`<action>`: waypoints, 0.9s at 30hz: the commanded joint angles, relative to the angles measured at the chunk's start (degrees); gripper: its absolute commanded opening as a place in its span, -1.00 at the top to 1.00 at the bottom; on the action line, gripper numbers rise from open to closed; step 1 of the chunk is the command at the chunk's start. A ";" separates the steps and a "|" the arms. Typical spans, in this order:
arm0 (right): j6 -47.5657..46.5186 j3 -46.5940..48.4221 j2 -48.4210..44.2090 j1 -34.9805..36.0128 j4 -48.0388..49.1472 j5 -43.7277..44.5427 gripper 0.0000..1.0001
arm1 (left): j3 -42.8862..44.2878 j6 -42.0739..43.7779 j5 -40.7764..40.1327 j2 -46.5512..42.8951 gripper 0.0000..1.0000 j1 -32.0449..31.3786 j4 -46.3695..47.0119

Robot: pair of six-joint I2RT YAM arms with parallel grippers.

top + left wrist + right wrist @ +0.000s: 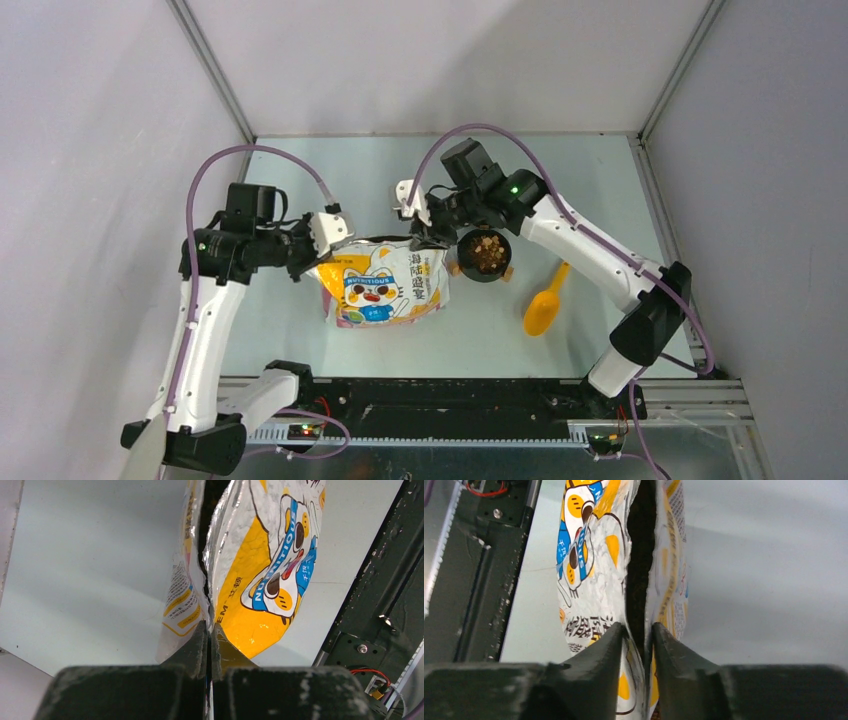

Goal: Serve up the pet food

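The pet food (488, 252), small brown kibble, fills a black bowl (485, 279) just right of the cartoon-cat bag (385, 285). The bag stands with its top open. My left gripper (335, 232) is shut on the bag's upper left edge; in the left wrist view its fingers (210, 630) pinch the foil seam of the bag (265, 580). My right gripper (425, 238) is at the bag's upper right corner, beside the bowl. In the right wrist view its jaws (639, 630) stand apart, with the bag's (594, 580) loose edge between them.
A yellow plastic scoop (545, 308) lies on the table right of the bowl. The black base rail (450, 400) runs along the near edge. Grey walls enclose the table at the back and both sides.
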 commanded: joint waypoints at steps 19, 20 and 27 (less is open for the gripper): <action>0.38 1.31 -4.01 -1.96 1.26 -0.87 1.00 | -1.82 -4.30 -2.03 -3.19 -0.13 -9.12 14.49; 0.57 1.96 -3.86 -1.83 1.36 -0.97 1.00 | -2.32 -5.03 -2.84 -2.91 -0.15 -10.30 16.54; 1.20 2.46 -4.37 -1.85 1.31 -1.53 0.86 | -0.86 -3.26 -1.17 1.88 -0.03 -12.20 17.67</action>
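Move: The left hand still pinches the left end of the bag's top rim; the pet food bag's middle lies about 12 cm to its right, 1 cm farther out and 12 cm below. From the right hand, whose half-open fingers straddle the rim's right part, that middle is some 11 cm left, 3 cm back and 12 cm down. The nearer filled bowl stands about 12 cm right, 9 cm ahead and 22 cm below it; the yellow scoop 26 cm right, 2 cm back, 23 cm below. Rightward along the bag's rim goes the left hand: it first keeps its pinch on the left end almost in place, then opens to about half, lets go and shifts some 5 cm towards the right hand, rising and reaching out about 2 cm, fingertips tilting up slightly. Before that the right hand shuts its fingers on the rim, easing about 1 cm forward and right, and keeps that pinch. ##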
